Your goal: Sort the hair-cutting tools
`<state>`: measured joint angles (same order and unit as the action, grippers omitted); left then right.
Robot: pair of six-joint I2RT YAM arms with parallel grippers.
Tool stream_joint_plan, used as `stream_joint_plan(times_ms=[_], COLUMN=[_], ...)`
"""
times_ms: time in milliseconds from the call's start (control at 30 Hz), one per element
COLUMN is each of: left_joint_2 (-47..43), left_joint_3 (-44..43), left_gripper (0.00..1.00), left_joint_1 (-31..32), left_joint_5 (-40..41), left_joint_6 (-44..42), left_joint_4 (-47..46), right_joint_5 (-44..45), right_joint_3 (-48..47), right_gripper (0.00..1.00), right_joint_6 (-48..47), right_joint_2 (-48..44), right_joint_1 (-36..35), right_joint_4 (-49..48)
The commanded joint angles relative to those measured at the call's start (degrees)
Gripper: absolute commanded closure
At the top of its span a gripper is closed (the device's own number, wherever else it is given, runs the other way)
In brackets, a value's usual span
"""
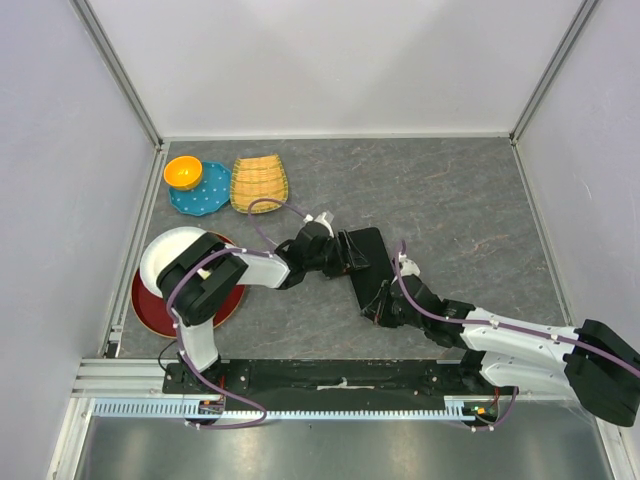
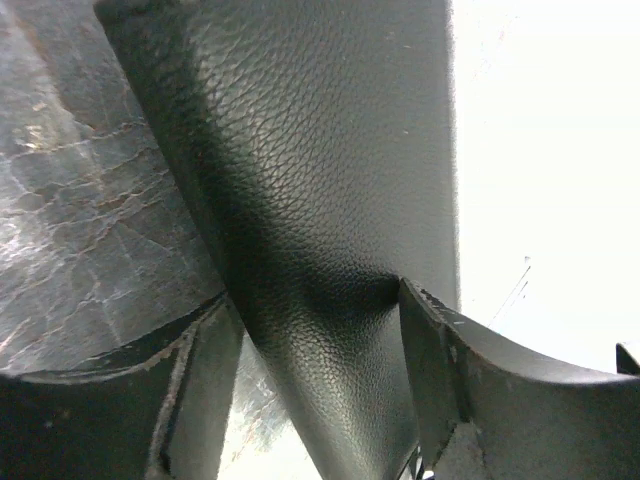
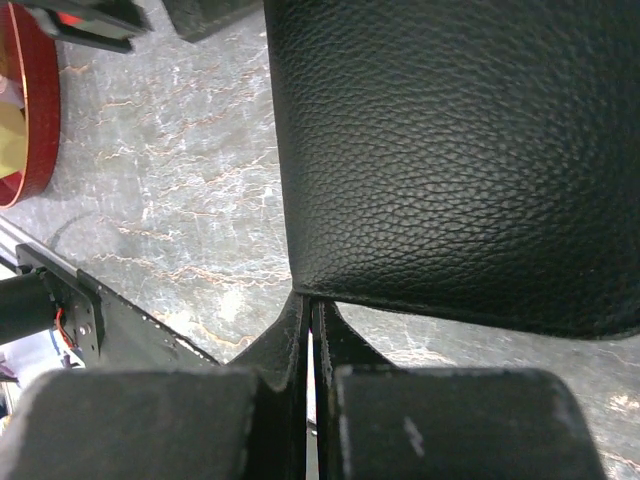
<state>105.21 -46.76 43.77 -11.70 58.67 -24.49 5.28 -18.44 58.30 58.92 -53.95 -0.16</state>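
No hair-cutting tools show in any view. A flat black leather-look case (image 1: 368,262) lies mid-table. My left gripper (image 1: 347,250) stands at its far-left edge, open. In the left wrist view a raised flap of the case (image 2: 320,150) runs between the fingers of the left gripper (image 2: 315,295); the right finger presses into it and a gap shows beside the left one. My right gripper (image 1: 384,304) is at the case's near corner. In the right wrist view it (image 3: 311,300) is shut, its tips meeting right at the edge of the case (image 3: 450,150), with nothing seen between them.
A red tray (image 1: 160,310) holding a white bowl (image 1: 168,255) sits at the left edge, and the tray (image 3: 25,110) also shows in the right wrist view. At the back left are a blue plate (image 1: 205,195) with an orange bowl (image 1: 183,172) and a woven yellow basket (image 1: 260,183).
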Motion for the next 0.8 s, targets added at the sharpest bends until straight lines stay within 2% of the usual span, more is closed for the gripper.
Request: stream_joint_plan(times_ms=[0, 33, 67, 133, 167, 267, 367, 767], left_joint_2=[4.2, 4.5, 4.7, 5.0, 4.8, 4.6, 4.7, 4.6], left_joint_3=[0.2, -0.4, -0.6, -0.6, -0.6, -1.5, -2.7, -4.2], left_gripper=[0.37, 0.41, 0.52, 0.63, 0.71, 0.83, 0.86, 0.85], left_joint_1=[1.8, 1.9, 2.0, 1.9, 1.9, 2.0, 2.0, 1.9], left_joint_5=[-1.7, -1.7, -1.2, -0.3, 0.9, 3.3, 4.4, 7.7], left_joint_6=[3.0, 3.3, 3.5, 4.3, 4.5, 4.3, 3.5, 1.5], left_joint_4=[-0.6, -0.7, -0.8, -1.1, -1.0, 1.6, 4.6, 9.4], right_joint_5=[-1.7, -1.9, -2.2, -3.0, -3.3, -4.1, -4.8, -4.0], right_joint_3=[-2.9, -2.8, -2.8, -2.6, -2.3, -1.0, 0.6, 3.8], right_gripper=[1.00, 1.00, 1.00, 1.00, 1.00, 1.00, 1.00, 1.00], right_joint_6=[-0.2, -0.3, -0.6, -1.2, -1.3, -1.8, -1.8, -2.8], right_joint_2=[-0.6, -0.8, -0.8, -0.7, -0.6, 0.1, 0.8, 0.1], right_joint_1=[-0.2, -0.1, -0.3, -0.3, -0.2, -0.4, -0.4, -0.4], right_joint_4=[-6.4, -6.5, -6.7, -6.3, -6.0, -4.3, -2.6, 7.3])
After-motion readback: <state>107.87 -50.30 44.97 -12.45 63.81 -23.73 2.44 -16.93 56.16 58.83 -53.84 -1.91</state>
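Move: The black case's middle lies about 4 cm to the right of the left hand and 1 cm back, roughly 1 cm below; its left edge is already between the open fingers. From the same hand, the yellow tray is some 17 cm ahead and 22 cm left, the red plate some 6 cm back and 38 cm left, both about 3 cm lower. From the right hand, shut at the near-left corner, the case's middle is about 10 cm ahead, 1 cm left and 2 cm below. Rightward about 2 cm goes the left hand, dipping slightly and coming back up as its fingers close across the thickness of the case's left edge and pinch it, then hold. The right hand keeps its shut grip on the zip pull at the near-left corner, edges up and left by half a centimetre, then eases back and down about 1 cm. ##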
